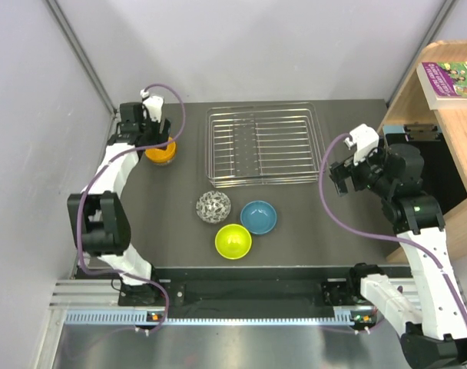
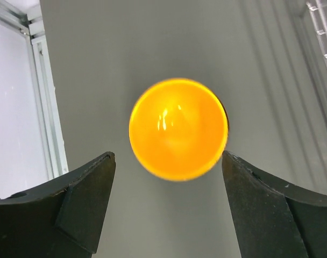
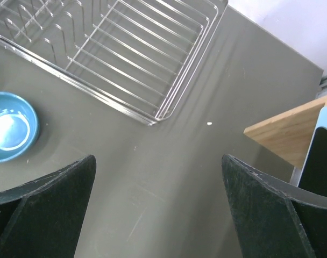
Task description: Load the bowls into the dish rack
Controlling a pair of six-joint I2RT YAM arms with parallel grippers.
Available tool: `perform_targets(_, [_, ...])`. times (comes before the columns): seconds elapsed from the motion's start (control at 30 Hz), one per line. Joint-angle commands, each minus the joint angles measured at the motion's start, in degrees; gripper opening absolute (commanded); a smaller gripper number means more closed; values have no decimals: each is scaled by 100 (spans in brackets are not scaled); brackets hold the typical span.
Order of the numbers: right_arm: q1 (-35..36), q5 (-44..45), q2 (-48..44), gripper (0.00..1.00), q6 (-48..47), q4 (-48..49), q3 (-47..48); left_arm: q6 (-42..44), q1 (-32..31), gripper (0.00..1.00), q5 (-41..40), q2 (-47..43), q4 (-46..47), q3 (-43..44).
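The orange bowl [image 1: 160, 151] [image 2: 178, 129] stands on the dark table left of the dish rack [image 1: 264, 146]. My left gripper [image 1: 157, 137] [image 2: 168, 158] hovers right over it, open, a finger on each side of the bowl and neither touching it. The rack, a silver wire one, holds nothing. In front of it sit the mosaic bowl [image 1: 213, 207], the blue bowl [image 1: 258, 217] [image 3: 10, 126] and the lime green bowl [image 1: 233, 241]. My right gripper [image 1: 338, 178] [image 3: 158, 158] is open over bare table beside the rack's near right corner [image 3: 153, 115].
A wooden shelf [image 1: 441, 115] [image 3: 287, 131] with a book [image 1: 451, 78] on top stands along the right edge, close behind my right arm. A pale wall with a metal frame [image 2: 45, 107] borders the table on the left, near the orange bowl.
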Motion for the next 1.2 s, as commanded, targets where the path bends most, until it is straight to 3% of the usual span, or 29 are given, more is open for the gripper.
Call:
perform_targets(0.0, [29, -48, -141, 99, -179, 163, -126, -109, 89, 84, -153, 649, 65, 679])
perform_targets(0.43, [29, -65, -220, 100, -268, 172, -364, -170, 555, 72, -276, 2108, -208, 1858])
perform_targets(0.5, [38, -65, -211, 100, -259, 180, -373, -162, 564, 69, -259, 2214, -234, 1893])
perform_targets(0.77, [46, -92, -150, 100, -188, 207, -302, -100, 564, 45, -101, 2390, -375, 1788])
perform_targets(1.17, [73, -171, -79, 99, -22, 303, -294, 5, 564, 38, 23, 2372, -480, 1638])
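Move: The orange bowl lies some 5 cm ahead of the left hand, about in line with it sideways, and roughly 12 cm below. The dish rack's middle is about 34 cm to the right of that hand, 7 cm ahead and 11 cm below; the patterned bowl is about 17 cm to its right, 16 cm back and 12 cm below. From the right hand the orange bowl is some 53 cm left, 25 cm ahead and 22 cm below. The orange bowl's left rim is where the left hand heads: it sinks about 9 cm while going forward and left, some 6 cm each way, then mainly settles downward. The fingers tip about 10 degrees further down and close from nearly wide open to under half, coming to straddle the rim with the right finger over the bowl's inside. The right hand, empty and open, sinks a few centimetres. ##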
